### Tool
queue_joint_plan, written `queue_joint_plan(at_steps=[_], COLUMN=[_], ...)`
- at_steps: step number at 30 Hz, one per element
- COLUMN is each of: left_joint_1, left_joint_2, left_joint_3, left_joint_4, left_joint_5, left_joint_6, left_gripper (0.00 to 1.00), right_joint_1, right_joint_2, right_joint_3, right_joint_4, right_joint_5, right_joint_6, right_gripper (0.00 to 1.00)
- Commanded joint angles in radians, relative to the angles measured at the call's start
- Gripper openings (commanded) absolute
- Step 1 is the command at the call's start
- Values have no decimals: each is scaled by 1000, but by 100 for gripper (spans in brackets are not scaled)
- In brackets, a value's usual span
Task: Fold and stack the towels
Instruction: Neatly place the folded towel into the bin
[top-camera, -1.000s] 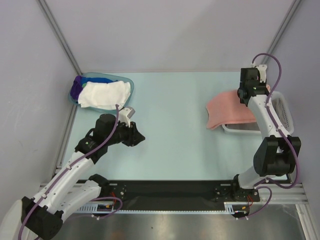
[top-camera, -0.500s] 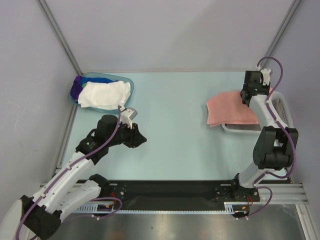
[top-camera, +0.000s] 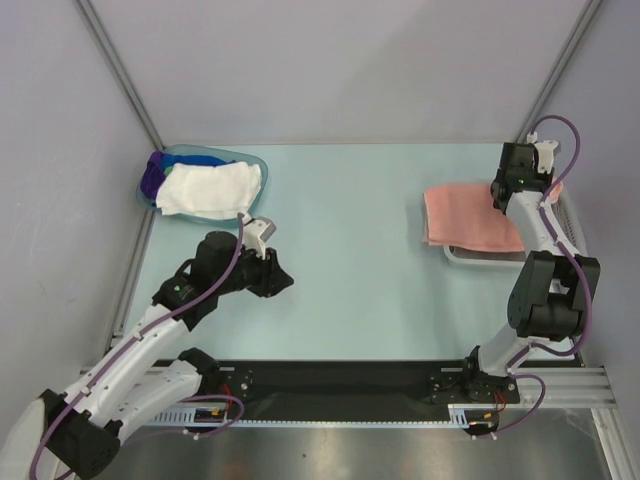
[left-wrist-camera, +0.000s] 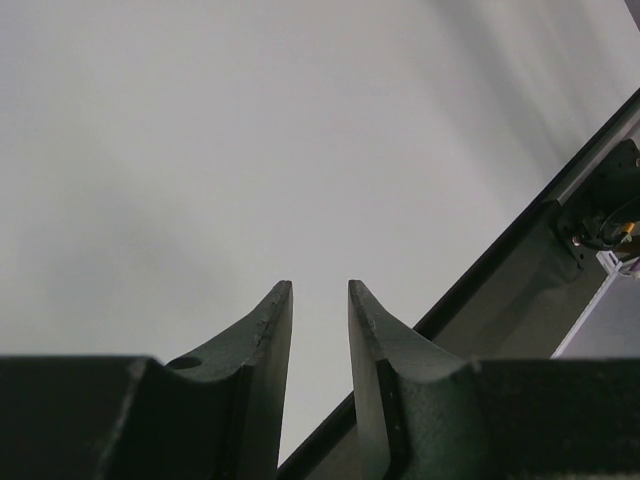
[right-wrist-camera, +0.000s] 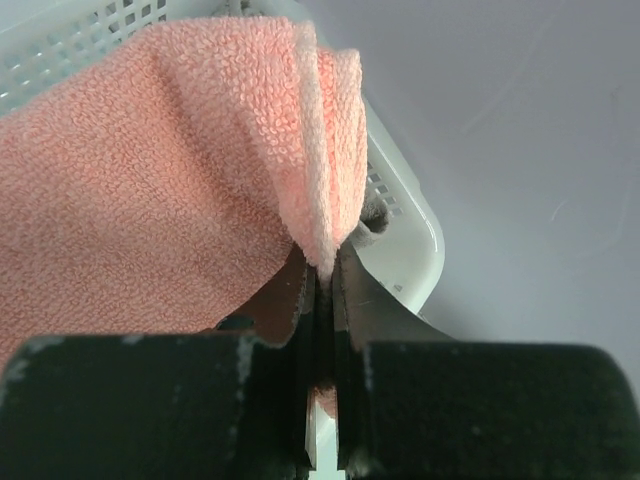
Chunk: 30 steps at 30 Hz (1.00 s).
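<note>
A salmon pink towel (top-camera: 468, 216) hangs spread over the white mesh basket (top-camera: 570, 218) at the right. My right gripper (top-camera: 527, 190) is shut on a bunched edge of that pink towel (right-wrist-camera: 180, 190), the cloth pinched between its jaws just above the basket (right-wrist-camera: 405, 235). At the back left, a white towel (top-camera: 212, 187) lies on top of purple and blue towels (top-camera: 152, 174) in the translucent blue tub (top-camera: 252, 160). My left gripper (top-camera: 283, 279) hovers over bare table in front of the tub, open and holding nothing (left-wrist-camera: 320, 290).
The pale blue table (top-camera: 340, 260) runs between the tub and the basket. A black rail (top-camera: 340, 378) lines the near edge by the arm bases. Grey walls close the back and sides.
My right gripper has carried the pink towel's edge to the right and slightly down, drawing the cloth flatter over the basket. The left arm has barely shifted.
</note>
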Motion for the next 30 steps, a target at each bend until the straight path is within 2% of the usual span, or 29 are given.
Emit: queue_joint_plan(at_steps=[1,24,27,28,29,30], left_joint_1=[-18,-44,-45,-45,-47,-47], left_joint_2=[-21,-9,-10,-9,-8,-8], left_joint_3=[-6,-3,-3,-5,-5,-5], left_joint_4=[12,7,9,9,9,10], left_joint_5=[-25,-31,-22,-20,-19,-19], left_joint_6=[16,13,16,18,18,18], left_gripper=[34,35,36,36,37,37], right_joint_1=[-18,-49,-49,-49,-49,-47], right_joint_2=[12,123,124,121,117,107], right_joint_3=[3,117,130,134,134,134], right_joint_4=[56,16,-5,-10,-21,-28], right_joint_5=[59,139,135,117,112,108], right_joint_6=[4,53,62,64,71,76], right_gripper=[0,0,21,42,53,70])
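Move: The right hand holds the right end of the pink folded towel above the bin's right end. The bin's middle is roughly 11 cm to this hand's left, 6 cm back and 13 cm below. The towel's middle lies about 16 cm left, 5 cm back and 7 cm lower, and the grey towel in the bin about 11 cm left, 7 cm back and 15 cm down. From the idle left hand the bin's middle is some 57 cm right, 13 cm ahead and 11 cm below. Keeping its pinch on the towel's end, the right hand eases about 3 cm right towards the bin's right wall and sinks some 3 cm, the lowering coming mostly in the second half of that drift, while it turns slightly clockwise. It then rises again by about 2 cm with a slight creep forward, and only at the end of that rise do the fingers open to more than half and let go of the towel's end. ##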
